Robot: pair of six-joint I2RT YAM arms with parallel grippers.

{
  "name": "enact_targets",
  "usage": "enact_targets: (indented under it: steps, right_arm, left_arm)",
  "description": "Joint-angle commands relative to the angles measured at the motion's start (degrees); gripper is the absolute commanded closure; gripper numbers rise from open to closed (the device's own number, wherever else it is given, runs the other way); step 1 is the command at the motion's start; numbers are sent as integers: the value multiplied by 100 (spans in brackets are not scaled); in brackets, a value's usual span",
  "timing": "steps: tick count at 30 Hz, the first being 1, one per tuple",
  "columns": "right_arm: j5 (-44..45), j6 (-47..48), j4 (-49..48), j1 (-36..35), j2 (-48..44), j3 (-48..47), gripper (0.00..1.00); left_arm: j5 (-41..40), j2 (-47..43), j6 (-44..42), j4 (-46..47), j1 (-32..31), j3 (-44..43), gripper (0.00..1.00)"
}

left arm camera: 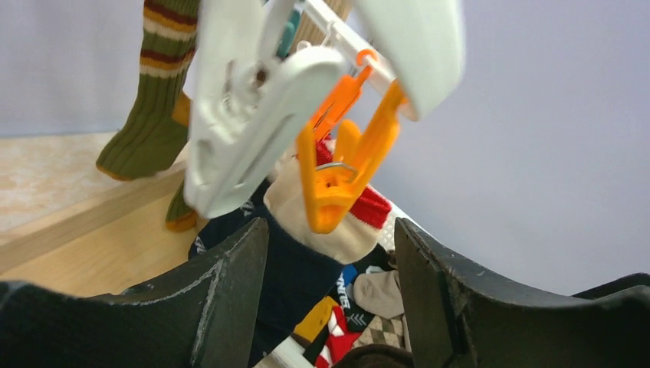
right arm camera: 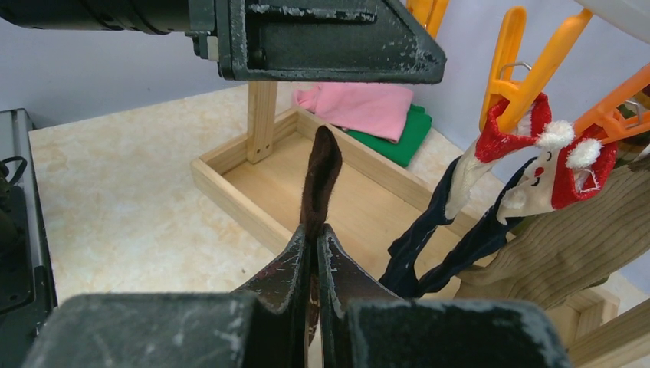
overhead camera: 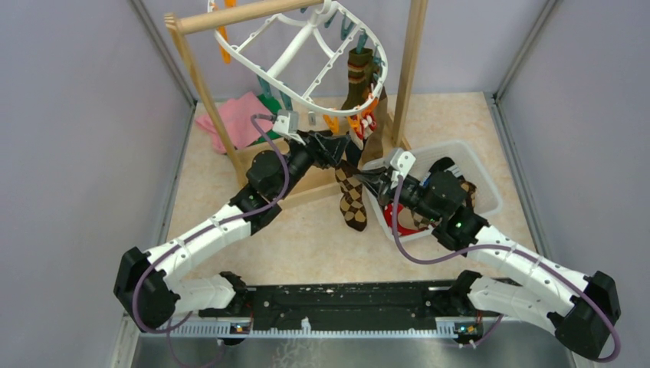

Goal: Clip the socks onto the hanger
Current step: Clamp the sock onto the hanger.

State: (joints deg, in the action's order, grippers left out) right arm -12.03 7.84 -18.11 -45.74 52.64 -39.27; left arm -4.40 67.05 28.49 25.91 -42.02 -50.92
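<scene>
The white oval hanger (overhead camera: 306,54) hangs tilted from the wooden pole. A brown-green striped sock (overhead camera: 359,80) hangs from one of its teal clips, and red-and-white socks (right arm camera: 512,134) hang from its orange clips. My left gripper (left arm camera: 329,249) is open just under an orange clip (left arm camera: 337,180), whose tail sits at the fingertips' level without touching them. That clip is empty. My right gripper (right arm camera: 314,234) is shut on the top edge of the brown argyle sock (overhead camera: 352,203), which dangles below it. The sock's brown cuff (right arm camera: 322,172) stands up out of the jaws, below the left gripper (overhead camera: 341,146).
A white basket (overhead camera: 479,172) with several more socks stands at the right, under my right arm. The wooden rack's base tray (right arm camera: 306,192) lies below the clips, with its posts (overhead camera: 410,69) on both sides. Pink (overhead camera: 238,115) and green (right arm camera: 406,138) cloths lie behind it.
</scene>
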Motion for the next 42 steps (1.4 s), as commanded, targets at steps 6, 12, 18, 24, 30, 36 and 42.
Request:
enact_targets:
  steps: [6, 12, 18, 24, 30, 36, 42]
  right_arm:
    - [42, -18, -325, -39, -149, 33, 100]
    - [32, -28, -325, -40, -177, 50, 100]
    - [77, -19, -333, -44, -237, 91, 100]
    - [98, -19, -334, -39, -253, 110, 100]
    - [100, -19, -338, -41, -265, 121, 100]
    - [121, -19, -347, -41, -281, 138, 100]
    - [146, -10, -360, -44, -264, 154, 100]
  left_arm:
    - [-856, -76, -634, 1119, -297, -48, 35]
    - [-1104, 115, -756, 1041, -303, -272, 36]
    - [-1173, 236, -800, 1113, -298, -350, 37]
    - [-1188, 274, -848, 1159, -298, -470, 39]
    - [-1300, 309, -896, 1221, -300, -565, 40]
    - [-1360, 352, -933, 1214, -298, -630, 44]
    - [-1381, 358, -903, 1170, -300, -685, 57]
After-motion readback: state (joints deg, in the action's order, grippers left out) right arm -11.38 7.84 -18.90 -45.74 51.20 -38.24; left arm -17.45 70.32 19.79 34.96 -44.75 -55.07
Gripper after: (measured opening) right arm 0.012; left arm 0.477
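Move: The left hand's target is the empty orange clip, about 5 cm above it, 3 cm ahead and 2 cm to its left. The white clip hangs some 4 cm farther left at about that height, and the red-and-white sock cuffs hang some 7 cm to the right of the orange clip and 3 cm lower. From the right hand, which already grips the checkered sock, that orange clip lies about 10 cm ahead, 5 cm left and 9 cm up. Raise the left gripper about 5 cm to the orange clip under the hanger's rim, easing some 2 cm forward and slightly left, tipping the fingers up and swinging them counter-clockwise, each by about 10 degrees. Narrow the fingers partway so they straddle the clip's handles. With the right, keep the checkered sock pinched and nearly still. ##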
